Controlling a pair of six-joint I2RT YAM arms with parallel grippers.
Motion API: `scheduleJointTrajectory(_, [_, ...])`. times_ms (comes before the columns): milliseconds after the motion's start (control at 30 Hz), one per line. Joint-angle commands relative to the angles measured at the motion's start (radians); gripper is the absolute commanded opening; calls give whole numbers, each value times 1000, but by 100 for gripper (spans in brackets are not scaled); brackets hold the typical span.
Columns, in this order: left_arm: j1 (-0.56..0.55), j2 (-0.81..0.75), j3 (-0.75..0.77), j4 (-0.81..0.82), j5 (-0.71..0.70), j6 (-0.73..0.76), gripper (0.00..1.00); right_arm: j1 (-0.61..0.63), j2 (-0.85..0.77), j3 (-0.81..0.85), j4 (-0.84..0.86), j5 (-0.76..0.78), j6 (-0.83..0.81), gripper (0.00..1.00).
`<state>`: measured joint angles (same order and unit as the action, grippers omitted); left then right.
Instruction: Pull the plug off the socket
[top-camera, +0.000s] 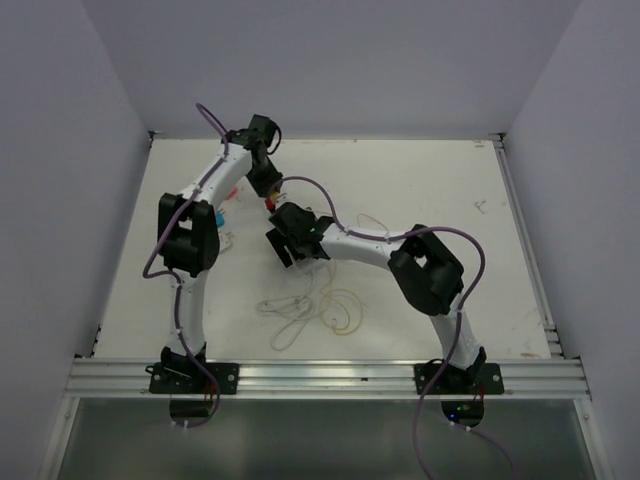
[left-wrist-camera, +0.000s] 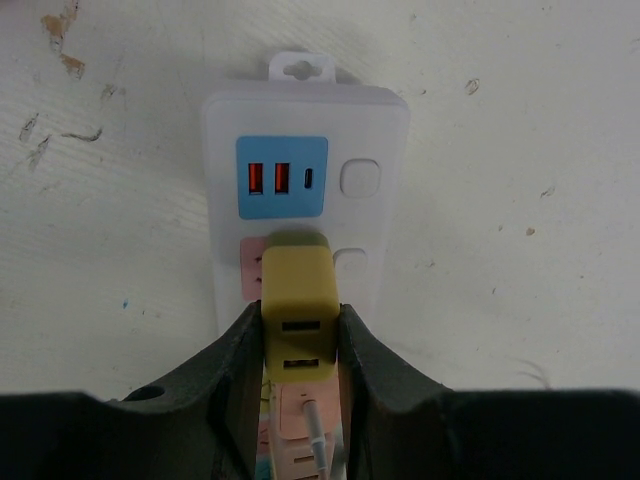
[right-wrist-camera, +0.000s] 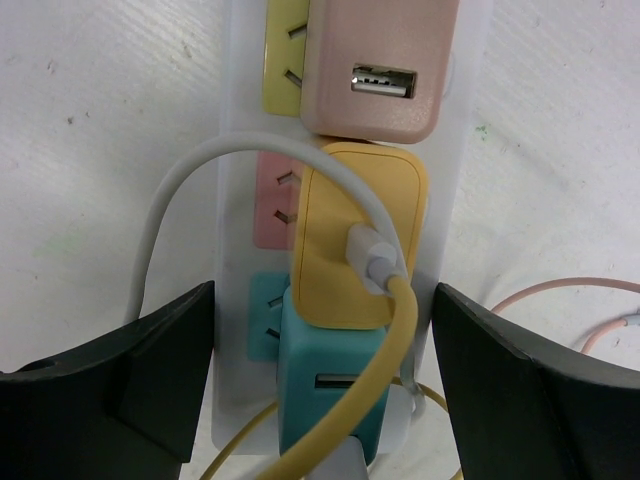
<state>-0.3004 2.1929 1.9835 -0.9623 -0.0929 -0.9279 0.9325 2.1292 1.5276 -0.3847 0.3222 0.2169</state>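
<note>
The socket (left-wrist-camera: 380, 130) is a long white power strip lying flat, with a blue USB face at its end and a pink outlet face below it. A yellow plug (left-wrist-camera: 297, 280) is held in the air above the strip. My left gripper (left-wrist-camera: 300, 325) is shut on the yellow plug, one black finger on each side. In the right wrist view the same strip (right-wrist-camera: 240, 90) carries a pink plug (right-wrist-camera: 380, 70), a yellow plug with a cable (right-wrist-camera: 340, 250) and a teal plug (right-wrist-camera: 325, 390). My right gripper (right-wrist-camera: 322, 290) is closed on the strip, its fingers on either side of it. In the top view both grippers hide most of the strip.
Loose white and yellow cables (top-camera: 310, 310) coil on the table in front of the right arm. A small blue object (top-camera: 218, 215) lies beside the left arm. A pink cable (right-wrist-camera: 570, 295) runs right of the strip. Walls close in the table on three sides.
</note>
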Motion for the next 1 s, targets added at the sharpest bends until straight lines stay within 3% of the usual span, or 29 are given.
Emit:
scheduleJointTrajectory(0, [-16, -53, 147, 14, 125, -31, 0, 0, 195, -73, -200, -141, -10, 0])
scheduleJointTrajectory(333, [-9, -44, 163, -23, 70, 4, 0, -1, 233, -40, -226, -161, -13, 0])
scheduleJointTrajectory(700, [38, -160, 49, 92, 67, 80, 0, -64, 140, -118, -200, -201, 15, 0])
scheduleJointTrajectory(833, [105, -272, -131, 242, 163, 98, 0, -89, 101, -155, -203, -198, 19, 0])
scheduleJointTrajectory(967, [179, -390, -419, 480, 257, 98, 0, -107, 75, -191, -195, -201, 19, 0])
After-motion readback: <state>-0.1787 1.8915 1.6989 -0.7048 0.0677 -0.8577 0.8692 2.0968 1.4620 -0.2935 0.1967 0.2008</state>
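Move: The yellow plug is already pinched between the left fingers; its pink socket lies about 4 cm below and 1 cm ahead of them. The beige plug sits some 5 cm back, 1 cm right and 4 cm lower. Loose on the table, 8 cm lower, are the pink plug, 11 cm left and 3 cm ahead, and the blue plug, 14 cm left and 5 cm back. The right hand already grips the strip's near end; the yellow plug is 13 cm ahead, 3 cm left and 5 cm above it. The yellow plug is drawn up off the strip by the left hand, rising about 5 cm with a slight drift forward and right. After a short pause it climbs a little more and swings some 6 cm left towards the loose plugs, fingertips tilting outward about 15 degrees, grip kept. The right hand keeps the strip's near end clamped and eases about 1 cm forward. ##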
